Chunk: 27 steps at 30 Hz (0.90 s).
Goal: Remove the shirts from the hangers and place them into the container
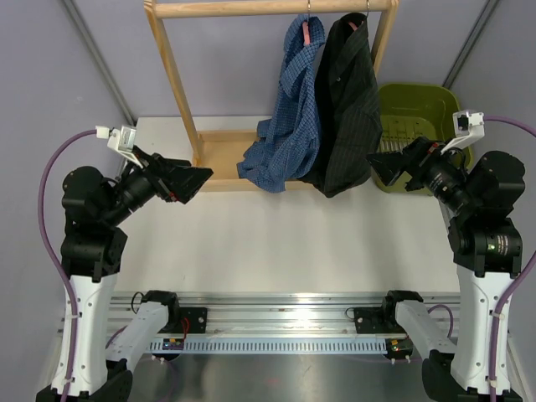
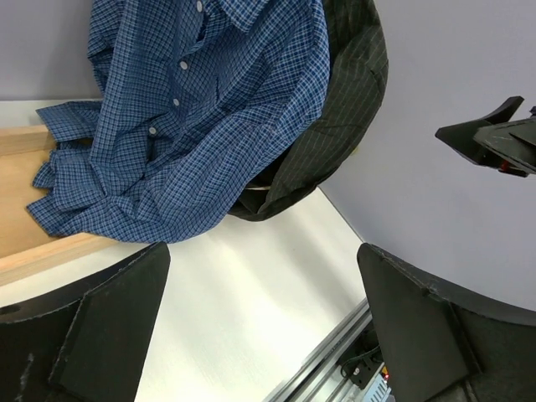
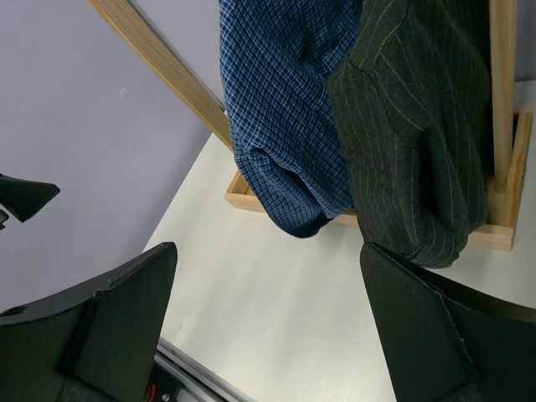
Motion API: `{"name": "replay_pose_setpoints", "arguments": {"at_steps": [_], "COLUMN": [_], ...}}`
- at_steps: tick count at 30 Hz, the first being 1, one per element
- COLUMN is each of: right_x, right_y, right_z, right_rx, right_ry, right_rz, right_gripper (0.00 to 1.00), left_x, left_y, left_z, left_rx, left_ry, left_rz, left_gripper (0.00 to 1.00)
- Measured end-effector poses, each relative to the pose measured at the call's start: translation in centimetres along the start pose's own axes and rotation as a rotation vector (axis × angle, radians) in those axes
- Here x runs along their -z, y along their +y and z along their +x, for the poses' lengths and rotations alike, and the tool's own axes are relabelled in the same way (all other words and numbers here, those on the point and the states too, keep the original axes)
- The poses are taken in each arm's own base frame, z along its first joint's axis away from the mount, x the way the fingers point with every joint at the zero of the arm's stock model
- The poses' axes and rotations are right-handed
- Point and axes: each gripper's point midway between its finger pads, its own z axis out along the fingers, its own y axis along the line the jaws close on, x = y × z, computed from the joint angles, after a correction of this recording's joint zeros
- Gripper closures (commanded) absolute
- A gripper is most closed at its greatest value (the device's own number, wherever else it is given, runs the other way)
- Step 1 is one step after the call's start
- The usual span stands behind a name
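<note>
Two shirts hang side by side on the wooden rack, a blue check shirt (image 1: 289, 117) (image 2: 193, 109) (image 3: 285, 109) and to its right a black striped shirt (image 1: 347, 109) (image 2: 343, 109) (image 3: 419, 126). Each is on a salmon-pink hanger; only bits show at the collars (image 1: 306, 32) (image 1: 353, 25). Their lower ends rest on the rack's base. The olive-green container (image 1: 414, 126) stands right of the rack, partly behind the black shirt. My left gripper (image 1: 194, 180) (image 2: 264, 327) hovers open left of the shirts. My right gripper (image 1: 383, 167) (image 3: 268, 327) hovers open in front of the container. Both hold nothing.
The light wooden rack (image 1: 176, 75) has a top bar, slanted side posts and a flat base (image 1: 219, 159) at the table's back. A metal rail (image 1: 276, 322) runs along the near edge between the arm bases. White table top (image 1: 276, 243) lies between the grippers.
</note>
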Motion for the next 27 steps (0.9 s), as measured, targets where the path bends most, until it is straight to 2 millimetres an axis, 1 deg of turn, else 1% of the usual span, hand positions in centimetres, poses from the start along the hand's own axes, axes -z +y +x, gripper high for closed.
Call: {"name": "replay_pose_setpoints", "arguments": {"at_steps": [5,7,9,10,12,13,14,15,17,20,22,24,25,27], "right_x": [-0.1,-0.5,-1.5,-2.3,-4.0,-4.9,-5.8,-6.7,-8.0,-9.6,-10.3,-10.9,-11.1,-11.9], "right_y": [-0.2,-0.4,-0.8,-1.0,-2.3,-3.2,-4.3,-5.4,-7.0,-8.1,-8.5,-8.6,-8.4,-7.5], "right_z": [-0.4,-1.1,-3.1,-4.7,-7.6,-8.5,-9.0,-9.1,-9.4,-10.8,-11.1,-11.0,-10.8,-10.2], "right_rx": [0.004,0.002,0.009,0.022,0.046,0.052,0.05,0.046,0.043,0.071,0.094,0.117,0.128,0.159], "right_ry": [-0.013,0.0,0.007,-0.002,-0.03,-0.036,-0.028,-0.013,0.023,0.037,0.054,0.074,0.085,0.112], "right_rz": [0.011,0.034,0.069,0.088,0.149,0.181,0.217,0.248,0.297,0.32,0.323,0.316,0.31,0.278], "right_gripper": [0.01,0.01,0.01,0.01,0.01,0.0,0.0,0.01,0.01,0.01,0.01,0.01,0.01,0.0], "left_x": [-0.3,-0.6,-0.8,-0.8,-1.0,-1.1,-1.1,-1.2,-1.2,-1.2,-1.3,-1.4,-1.4,-1.6], "left_y": [-0.2,0.0,0.3,0.3,0.5,0.5,0.6,0.6,0.7,0.7,0.7,0.9,1.0,1.2], "left_z": [0.3,0.7,1.1,1.3,1.5,1.6,1.6,1.6,1.6,1.6,1.7,1.9,2.1,2.5], "left_rx": [-0.005,0.003,0.015,0.019,0.028,0.031,0.031,0.031,0.032,0.029,0.028,0.034,0.039,0.046], "left_ry": [0.005,0.011,0.022,0.025,0.031,0.034,0.033,0.032,0.032,0.029,0.027,0.028,0.032,0.037], "left_rz": [0.036,0.045,0.048,0.051,0.054,0.055,0.055,0.055,0.057,0.059,0.062,0.064,0.064,0.067], "left_gripper": [0.01,0.01,0.01,0.01,0.01,0.01,0.01,0.01,0.01,0.01,0.01,0.01,0.01,0.01]}}
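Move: The dark striped shirt hangs about 19 cm ahead of the right hand and 2 cm to its left, its middle some 5 cm lower. The blue checked shirt hangs level with it, roughly 8 cm farther left; the rack's right post stands 7 cm to its right. The green container is 20 cm ahead of the right hand, 18 cm right and 33 cm down. From the left hand, the dark shirt is 19 cm ahead, 29 cm right, 5 cm lower. Forward in one quick sweep of about 16 cm, the right hand goes up to the dark striped shirt's right side, rising nearly 5 cm early on. It swings some 5 cm wide to the right, then eases back left by 2 cm, its left side dipping about 15 degrees and its heading turning clockwise; the fingers stay wide open. The left hand, also open, sinks 3 cm. ##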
